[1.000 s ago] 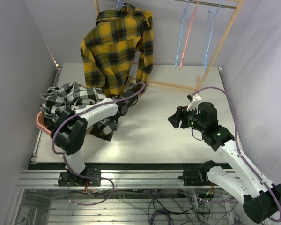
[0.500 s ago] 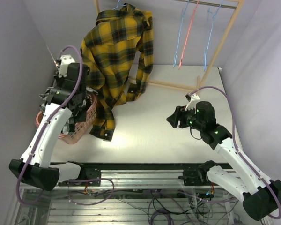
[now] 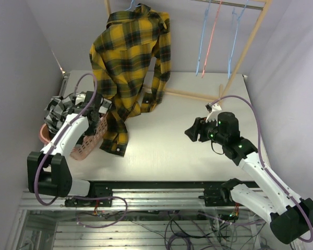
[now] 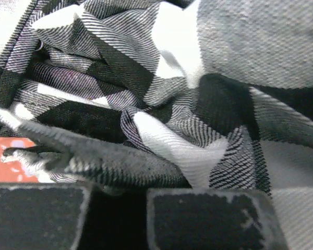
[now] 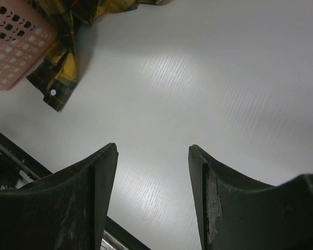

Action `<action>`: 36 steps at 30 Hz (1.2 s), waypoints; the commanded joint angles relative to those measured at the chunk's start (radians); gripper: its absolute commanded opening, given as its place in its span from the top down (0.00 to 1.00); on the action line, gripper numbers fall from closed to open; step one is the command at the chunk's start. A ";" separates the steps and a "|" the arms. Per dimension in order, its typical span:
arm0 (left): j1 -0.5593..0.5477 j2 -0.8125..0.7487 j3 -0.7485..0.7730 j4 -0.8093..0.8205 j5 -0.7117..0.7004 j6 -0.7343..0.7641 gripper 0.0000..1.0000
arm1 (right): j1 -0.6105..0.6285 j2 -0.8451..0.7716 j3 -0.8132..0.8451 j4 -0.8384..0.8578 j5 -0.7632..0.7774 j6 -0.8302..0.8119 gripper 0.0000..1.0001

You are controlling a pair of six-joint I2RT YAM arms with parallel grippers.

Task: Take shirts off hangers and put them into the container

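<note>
The black-and-white checked shirt lies bunched in the salmon-pink container at the table's left. My left gripper is shut and pressed down into it. In the left wrist view checked cloth fills the frame and a fold lies across the fingertips; I cannot tell whether it is pinched. The yellow-and-black plaid shirt hangs from a light blue hanger, its hem trailing on the table beside the container. My right gripper hovers open and empty over bare table.
Empty wire hangers, light blue and pink-red, hang on the wooden rack at the back right. The rack's foot bar crosses the far table. The right wrist view shows the yellow hem and the container's corner.
My left arm swung from reaching under the yellow shirt, up beside the left wall, then down onto the checked shirt in the container. The right arm has barely moved.
</note>
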 commanded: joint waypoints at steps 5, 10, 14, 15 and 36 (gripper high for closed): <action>0.115 0.017 -0.096 0.000 0.172 -0.243 0.80 | -0.001 -0.009 0.025 -0.013 0.005 -0.012 0.43; 0.152 0.003 -0.080 -0.087 0.146 -0.341 0.70 | -0.001 0.000 0.025 -0.003 0.000 -0.007 0.43; 0.160 0.001 -0.083 -0.070 0.184 -0.313 0.66 | -0.001 0.004 0.021 0.003 -0.007 -0.004 0.43; 0.181 0.005 -0.084 -0.070 0.188 -0.314 0.64 | -0.001 0.006 0.022 0.004 -0.009 -0.004 0.43; 0.263 -0.310 0.067 0.019 0.544 -0.079 0.41 | 0.012 0.095 0.130 0.025 -0.134 0.004 0.39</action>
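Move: Over the container, the left hand still holds a fold of the black-and-white checked shirt; the container's middle is about 2 cm to its left, level with it fore and aft, some 6 cm lower. The shirt's loose end lies at the far right rim, about 9 cm ahead and 10 cm right. The yellow plaid shirt's hanging cuff is roughly 15 cm right, 7 cm back and 9 cm down. From the right hand, the container is about 52 cm left, 3 cm ahead and 10 cm down. Pressing the held fold into the container, the left hand sinks about 3 cm while easing some 2 cm left and back, turning counter-clockwise by around 25 degrees as its fingers open to let the cloth go. It then turns upward, rising about 5 cm with the fingers opening wider and swinging partly back clockwise. Late on, the right hand starts drifting left and up. ##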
